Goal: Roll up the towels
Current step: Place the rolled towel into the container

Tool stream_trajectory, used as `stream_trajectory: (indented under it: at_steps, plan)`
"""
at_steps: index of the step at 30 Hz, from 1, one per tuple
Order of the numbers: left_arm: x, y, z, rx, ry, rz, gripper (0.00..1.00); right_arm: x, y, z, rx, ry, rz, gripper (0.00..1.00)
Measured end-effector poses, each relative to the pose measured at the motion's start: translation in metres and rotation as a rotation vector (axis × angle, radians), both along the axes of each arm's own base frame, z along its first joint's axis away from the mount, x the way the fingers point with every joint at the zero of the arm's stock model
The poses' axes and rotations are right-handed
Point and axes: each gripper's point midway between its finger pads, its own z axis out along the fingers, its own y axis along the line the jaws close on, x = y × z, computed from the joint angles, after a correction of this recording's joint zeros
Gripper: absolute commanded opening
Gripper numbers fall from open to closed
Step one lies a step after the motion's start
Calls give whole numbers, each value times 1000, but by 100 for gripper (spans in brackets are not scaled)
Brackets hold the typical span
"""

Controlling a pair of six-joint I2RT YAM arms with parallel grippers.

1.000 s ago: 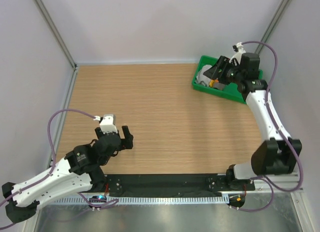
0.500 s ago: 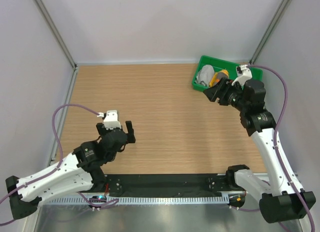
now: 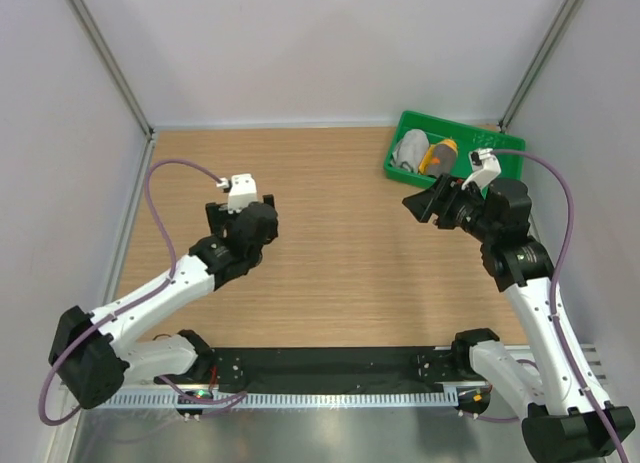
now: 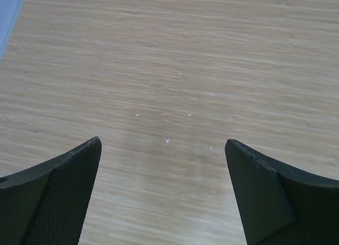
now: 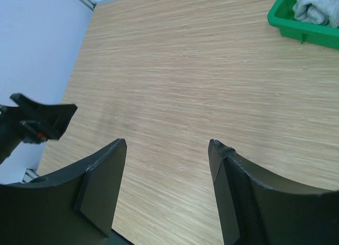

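Observation:
Both towels lie in the green tray [image 3: 495, 141] at the back right: the light grey towel [image 3: 410, 150] rolled up on the left, the orange and yellow towel [image 3: 440, 155] beside it. My right gripper [image 3: 415, 205] hovers just in front of the tray, pointing left over the table, open and empty. In the right wrist view my right gripper [image 5: 167, 142] has only bare wood between its fingers, with the tray [image 5: 302, 36] and the grey towel [image 5: 318, 7] at the top right. My left gripper [image 3: 262, 223] is open over the table's left half. In the left wrist view my left gripper [image 4: 162, 141] is empty.
The wooden table top [image 3: 330, 253] is bounded by pale walls at the back and sides, with metal posts [image 3: 110, 68] in the corners. A black rail [image 3: 330, 368] with both arm bases runs along the near edge. My left arm's tip [image 5: 42, 120] shows in the right wrist view.
My right gripper has pulled back out of the tray toward the table's middle, empty, its jaws a little wider. My left arm has reached farther up the table.

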Motion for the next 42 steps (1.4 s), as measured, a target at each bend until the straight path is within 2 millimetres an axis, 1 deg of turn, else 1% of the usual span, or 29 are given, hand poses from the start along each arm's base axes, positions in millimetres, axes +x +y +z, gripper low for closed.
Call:
stream_trajectory:
  at_steps: [3,5,7,9,10,12,13,16,22,25,30,33,37,39,42]
  plan:
    - [21,32,-21,-38,-24,85,100,-3,1,-3,4,9,5,71]
    - [23,57,-44,-17,-37,131,100,-4,1,-5,5,16,7,71]
    - [21,76,-69,8,-39,158,100,-6,1,-7,3,23,7,71]
    - [20,92,-85,22,-25,188,100,-6,1,-8,1,30,7,71]
    - [23,102,-89,20,-22,218,100,-7,1,-9,1,34,8,71]
    - [32,114,-87,1,-46,254,100,-7,1,-10,1,38,9,72]
    - [38,120,-83,-11,-73,271,100,-8,1,-11,4,40,10,72]
    - [56,128,-72,-45,-138,271,100,-8,2,-12,9,46,14,72]
    - [77,144,-69,-81,-193,264,100,-10,4,-14,12,59,22,72]
    - [83,146,-66,-96,-212,250,100,-11,4,-15,11,66,25,72]
    - [95,137,-56,-116,-272,173,99,-13,4,-16,9,80,26,72]
    - [101,134,-55,-122,-287,136,98,-16,4,-17,4,95,26,72]
    - [102,139,-59,-109,-282,153,99,-18,2,-11,-13,103,26,72]
    - [100,141,-59,-97,-283,162,99,-18,1,-9,-22,100,25,72]
    - [93,148,-57,-63,-271,184,100,-18,0,-9,-28,99,22,72]
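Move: The rolled orange-and-grey towel already lies in the green container, roughly 30 cm ahead of my right hand, 9 cm to its right and 23 cm below it. The grey towel roll beside it lies about 33 cm ahead, 1 cm left and likewise below, while the container's middle is some 31 cm ahead and 15 cm to the right. From my left hand the orange-and-grey towel is far off, about 29 cm ahead, 58 cm to the right and 14 cm below. With open, empty fingers, I sweep my left hand quickly left and down over bare table, away from the container, then ease it forward and slightly back up; it ends about 15 cm left, 9 cm forward and 6 cm lower. My left wrist tips its fingers up some 15 degrees and turns slightly counter-clockwise. My right hand, also empty, draws back only about 2 cm. ##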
